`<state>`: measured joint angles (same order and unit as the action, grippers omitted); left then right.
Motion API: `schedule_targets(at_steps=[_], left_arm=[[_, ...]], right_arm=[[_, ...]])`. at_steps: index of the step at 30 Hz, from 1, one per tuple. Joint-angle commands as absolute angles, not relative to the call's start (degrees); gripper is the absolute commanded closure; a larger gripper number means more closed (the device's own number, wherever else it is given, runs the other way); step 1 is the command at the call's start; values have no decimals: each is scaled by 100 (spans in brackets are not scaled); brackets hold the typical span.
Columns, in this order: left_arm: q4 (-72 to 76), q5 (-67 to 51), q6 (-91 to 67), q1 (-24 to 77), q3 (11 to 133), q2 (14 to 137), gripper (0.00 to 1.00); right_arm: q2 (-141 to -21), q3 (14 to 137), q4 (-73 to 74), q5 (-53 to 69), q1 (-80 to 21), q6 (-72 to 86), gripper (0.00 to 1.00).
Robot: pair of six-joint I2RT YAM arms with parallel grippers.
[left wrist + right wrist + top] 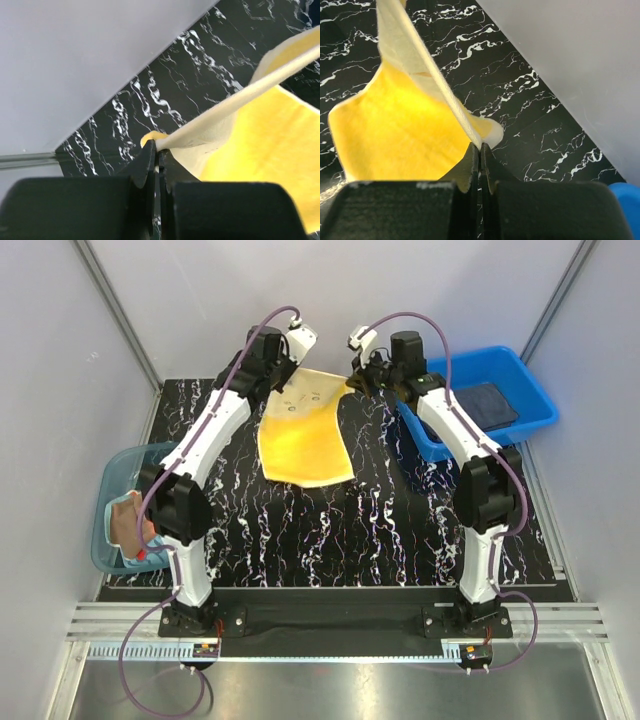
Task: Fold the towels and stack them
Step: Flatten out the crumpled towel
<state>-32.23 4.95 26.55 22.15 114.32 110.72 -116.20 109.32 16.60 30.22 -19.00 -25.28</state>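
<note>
A yellow towel [305, 435] hangs stretched between both grippers at the far side of the black marbled table [330, 530]; its lower part lies on the table. My left gripper [287, 365] is shut on the towel's far left corner [156, 142]. At the other far corner, my right gripper [362, 380] is shut on the towel [481, 145]. The towel's pale underside faces up along the held edge, with small dark marks on it [300, 400]. A dark slate-blue towel [485, 403] lies in the blue bin. A brownish-tan towel [128, 520] sits in the teal tub.
The blue plastic bin [535, 390] stands at the far right of the table. A translucent teal tub [108, 495] sits on the table at its left edge. Grey walls close in behind and at both sides.
</note>
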Motion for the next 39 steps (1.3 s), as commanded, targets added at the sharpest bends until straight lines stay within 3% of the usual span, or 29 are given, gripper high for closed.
schedule_targets(at_steps=[1, 9, 15, 19, 24, 32, 36, 39], left_arm=[[-2241, 1308, 2813, 2101, 11303, 10926, 100], [-2672, 1608, 2988, 2670, 10373, 9223, 100], [-2662, 1240, 3050, 3461, 8694, 6930, 100], [-3434, 783, 2857, 3840, 8631, 6232, 100], [-3963, 502, 2655, 4139, 8964, 5950, 100], [-4491, 685, 3013, 4254, 9536, 6423, 100], [-4263, 1010, 3374, 4088, 9474, 6916, 100], [-4035, 397, 3366, 3370, 9738, 7669, 100]], right_arm=[[-11593, 11381, 1265, 2901, -1723, -2865, 100], [-10128, 11199, 2651, 3540, -1740, -2637, 100], [-7658, 9064, 2646, 4524, -1775, -2663, 100], [-6340, 8176, 2461, 4895, -1784, -2453, 100], [-5618, 7866, 1908, 5448, -1793, -1882, 100], [-5493, 7866, 1467, 4898, -1793, -2134, 100], [-6272, 7971, 1740, 4255, -1793, -2943, 100], [-7202, 8252, 1749, 3913, -1784, -3409, 100]])
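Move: Both hands hold the yellow towel by the corners of its upper edge, roughly 15 cm apart. Its middle is about 6 cm back and 12 below both hands, 7 to the left hand's right and 8 to the right hand's left. The blue bin is some 31 cm right and 3 ahead of the right hand, 17 below; the clear bin is about 29 cm left and 22 back of the left hand, 18 below. With fingers kept shut on the two corners, both hands swing swiftly back towards the bases and up together, away from the table's far edge, the left about 29 cm back and the right a little more, each rising 15 to 20 cm while its fingers tip up and the pair turn outward-in, left clockwise, right counter-clockwise. They then turn round and start forward again by some 5 to 7 cm, sinking slightly, with the towel's top edge still stretched between them. ##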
